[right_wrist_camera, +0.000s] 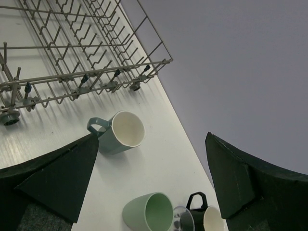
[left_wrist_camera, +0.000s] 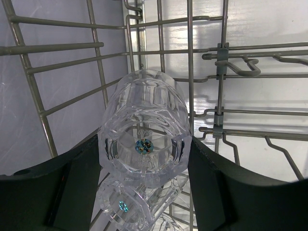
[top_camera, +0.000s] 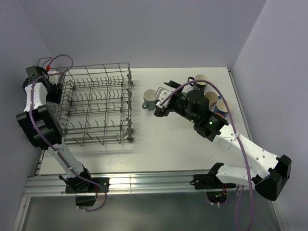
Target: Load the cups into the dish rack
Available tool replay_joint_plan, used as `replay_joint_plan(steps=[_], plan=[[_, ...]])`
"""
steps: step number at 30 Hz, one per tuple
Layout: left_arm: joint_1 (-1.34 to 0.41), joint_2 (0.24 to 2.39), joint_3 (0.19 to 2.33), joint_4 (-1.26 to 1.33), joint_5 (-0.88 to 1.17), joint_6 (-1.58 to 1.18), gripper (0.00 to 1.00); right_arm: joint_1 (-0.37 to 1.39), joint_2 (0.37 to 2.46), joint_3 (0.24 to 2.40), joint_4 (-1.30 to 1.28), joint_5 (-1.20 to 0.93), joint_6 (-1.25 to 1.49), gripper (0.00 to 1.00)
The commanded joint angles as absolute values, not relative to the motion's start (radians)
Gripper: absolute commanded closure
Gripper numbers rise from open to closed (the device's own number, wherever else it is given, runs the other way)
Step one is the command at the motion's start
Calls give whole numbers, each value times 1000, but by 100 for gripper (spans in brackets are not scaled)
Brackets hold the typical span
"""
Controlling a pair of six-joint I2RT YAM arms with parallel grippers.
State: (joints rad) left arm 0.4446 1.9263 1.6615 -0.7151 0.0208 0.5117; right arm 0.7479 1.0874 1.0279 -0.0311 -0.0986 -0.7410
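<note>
My left gripper (left_wrist_camera: 143, 150) is shut on a clear glass cup (left_wrist_camera: 144, 120), its base with a small sticker facing the camera. It hangs inside the dish rack (left_wrist_camera: 219, 79), just above another clear glass cup (left_wrist_camera: 124, 204) lying among the wires. From above, the left gripper (top_camera: 53, 90) sits at the far left end of the grey wire dish rack (top_camera: 98, 103). My right gripper (top_camera: 162, 100) is open and empty, hovering beside a grey-blue mug (top_camera: 149, 98) standing upright. The same mug (right_wrist_camera: 117, 133) shows in the right wrist view, with a green mug (right_wrist_camera: 147, 212) and a black mug (right_wrist_camera: 201, 217) nearer.
More mugs cluster at the table's back right, partly behind the right arm: a beige one (top_camera: 201, 80) and a blue one (top_camera: 224, 106). Walls close in behind and on both sides. The rack (right_wrist_camera: 72, 57) stands left of the loose mugs.
</note>
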Motion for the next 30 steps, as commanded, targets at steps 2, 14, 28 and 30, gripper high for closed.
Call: replay_joint_plan(steps=[2, 14, 28, 30], plan=[[446, 1911, 1694, -764, 46, 508, 81, 744, 1081, 1058, -17, -110, -747, 0], [446, 1861, 1666, -741, 5, 523, 10, 744, 1072, 1052, -14, -115, -749, 0], [420, 1763, 1649, -718, -34, 546, 1, 742, 1066, 1048, -8, -118, -755, 0], [402, 1734, 1631, -701, -51, 554, 3, 742, 1068, 1048, -6, -118, -758, 0]])
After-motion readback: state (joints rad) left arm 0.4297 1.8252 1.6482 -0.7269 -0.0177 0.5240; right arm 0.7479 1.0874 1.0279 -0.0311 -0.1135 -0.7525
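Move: The left hand still holds a clear glass bottom-up at its place along the rack's left side; the glass's middle is about 3 cm below the hand point and 1 cm ahead, with no sideways offset. A second clear glass lies some 8 cm straight back and 5 cm below, a third about 16 cm straight back, also some 5 cm below. From the open right hand, the held glass is roughly 60 cm left, 13 cm ahead and 24 cm lower. The left hand first holds still around the glass's base end, then spreads its fingers from about two-thirds to fully open, easing back a scant centimetre as the pads let go. Fingers kept wide, it then draws up about 4 cm off the glass, tilting only some 5 degrees and leaving it beside the second glass. ##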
